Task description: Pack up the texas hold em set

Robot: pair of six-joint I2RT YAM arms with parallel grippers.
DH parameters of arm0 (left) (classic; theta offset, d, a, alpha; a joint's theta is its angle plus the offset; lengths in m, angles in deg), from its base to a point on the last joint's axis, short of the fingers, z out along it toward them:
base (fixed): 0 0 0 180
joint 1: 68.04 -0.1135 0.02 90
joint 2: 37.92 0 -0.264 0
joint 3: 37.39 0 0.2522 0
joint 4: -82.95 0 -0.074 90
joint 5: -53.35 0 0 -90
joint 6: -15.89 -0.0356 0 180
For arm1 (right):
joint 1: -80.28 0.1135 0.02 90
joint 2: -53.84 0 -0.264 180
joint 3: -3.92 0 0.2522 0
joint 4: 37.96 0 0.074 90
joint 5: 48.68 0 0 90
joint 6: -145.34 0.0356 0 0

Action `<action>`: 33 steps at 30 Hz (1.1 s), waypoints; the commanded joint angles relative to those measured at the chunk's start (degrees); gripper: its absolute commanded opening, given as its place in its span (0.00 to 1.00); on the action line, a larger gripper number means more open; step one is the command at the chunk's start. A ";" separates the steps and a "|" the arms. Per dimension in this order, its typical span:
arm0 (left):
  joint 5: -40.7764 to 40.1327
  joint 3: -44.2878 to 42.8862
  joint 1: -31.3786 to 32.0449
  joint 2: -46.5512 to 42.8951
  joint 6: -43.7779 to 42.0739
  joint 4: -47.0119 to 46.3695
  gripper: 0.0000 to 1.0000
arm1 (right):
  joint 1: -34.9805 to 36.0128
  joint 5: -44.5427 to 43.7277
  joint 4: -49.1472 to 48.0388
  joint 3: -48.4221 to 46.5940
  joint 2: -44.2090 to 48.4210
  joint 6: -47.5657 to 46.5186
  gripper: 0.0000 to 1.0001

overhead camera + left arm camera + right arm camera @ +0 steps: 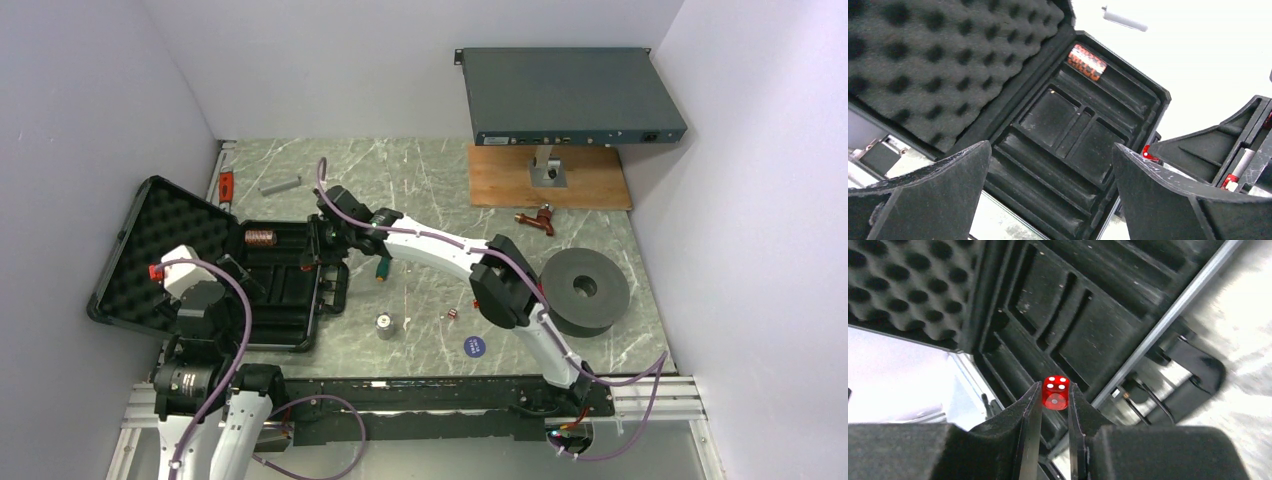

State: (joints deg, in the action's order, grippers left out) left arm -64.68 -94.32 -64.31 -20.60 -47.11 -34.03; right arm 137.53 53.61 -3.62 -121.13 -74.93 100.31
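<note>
The black briefcase (290, 335) lies open at the left, its foam-lined lid (150, 245) folded back. One red-and-black chip stack (260, 237) rests in the tray's far groove (1087, 62). My right gripper (332, 250) hovers over the tray's handle side, shut on a red die (1056, 394) pinched at its fingertips (1055, 389). My left gripper (238, 275) hangs above the tray (1058, 125), open and holding nothing (1053, 172). On the table lie a silver chip stack (384, 326), a small red die (451, 314) and the blue round button (474, 346).
A green-handled screwdriver (383, 268) lies right of the case handle (1193, 370). A large grey disc (585, 290) sits at the right. At the back are a wooden board (548, 178), a grey box (570, 95), a grey cylinder (280, 185) and a reddish tool (537, 218).
</note>
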 commanded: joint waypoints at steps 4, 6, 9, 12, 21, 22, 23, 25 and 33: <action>-6.49 -3.33 0.03 -0.89 3.33 2.30 0.96 | 0.29 7.53 -9.99 -8.45 -6.60 5.11 0.00; -7.25 -3.65 0.01 -0.72 3.85 3.23 0.96 | 0.40 7.12 -11.86 -9.34 -8.20 5.87 0.00; -8.22 -3.92 -0.10 -0.70 4.57 4.20 0.96 | 0.78 5.13 -12.81 -11.70 -10.30 5.78 0.00; -7.96 -4.04 -0.12 -0.67 4.59 4.36 0.95 | 1.44 2.52 -13.37 -13.70 -12.19 5.11 0.00; -7.82 -4.02 -0.27 -0.60 4.63 4.53 0.94 | 4.12 -9.53 -15.89 -16.81 -15.93 0.19 0.00; -7.68 -4.02 -0.30 -0.62 4.64 4.46 0.94 | 4.51 -10.69 -16.51 -16.90 -16.28 -0.66 0.00; -7.63 -4.02 -0.30 -0.62 4.64 4.43 0.94 | 4.90 -11.76 -16.94 -17.10 -16.52 -1.66 0.00; -7.53 -3.94 -0.30 -0.62 4.50 4.37 0.94 | 5.56 -14.27 -17.07 -18.25 -17.63 -3.56 0.00; -7.15 -3.93 -0.39 -0.45 4.46 4.29 0.93 | 6.78 -20.23 -15.56 -21.34 -20.76 -5.59 0.00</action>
State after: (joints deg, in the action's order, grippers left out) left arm -71.08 -96.60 -64.31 -20.95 -43.17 -28.94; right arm 144.00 38.79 -17.04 -139.51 -95.10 97.14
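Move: Over the case's right-hand rim, the right hand holds a red die. The narrow slot between the two square trays lies about 9 cm to its left, about 1 cm back and some 9 cm below. The orange chip stack is roughly 11 cm left and 5 cm ahead, the case handle 6 cm right and 5 cm back. From the left hand the slot lies about 10 cm ahead, 4 cm right and 18 cm down. Carrying the pinched red die leftwards across the open case, the right hand travels about 10 cm towards the narrow middle slot, sinking some 4–5 cm, faster late on, while the wrist rolls about 15 degrees and the fingers keep their hold. The open, empty left hand first eases a couple of centimetres back and left, away from the slot, then stays. ##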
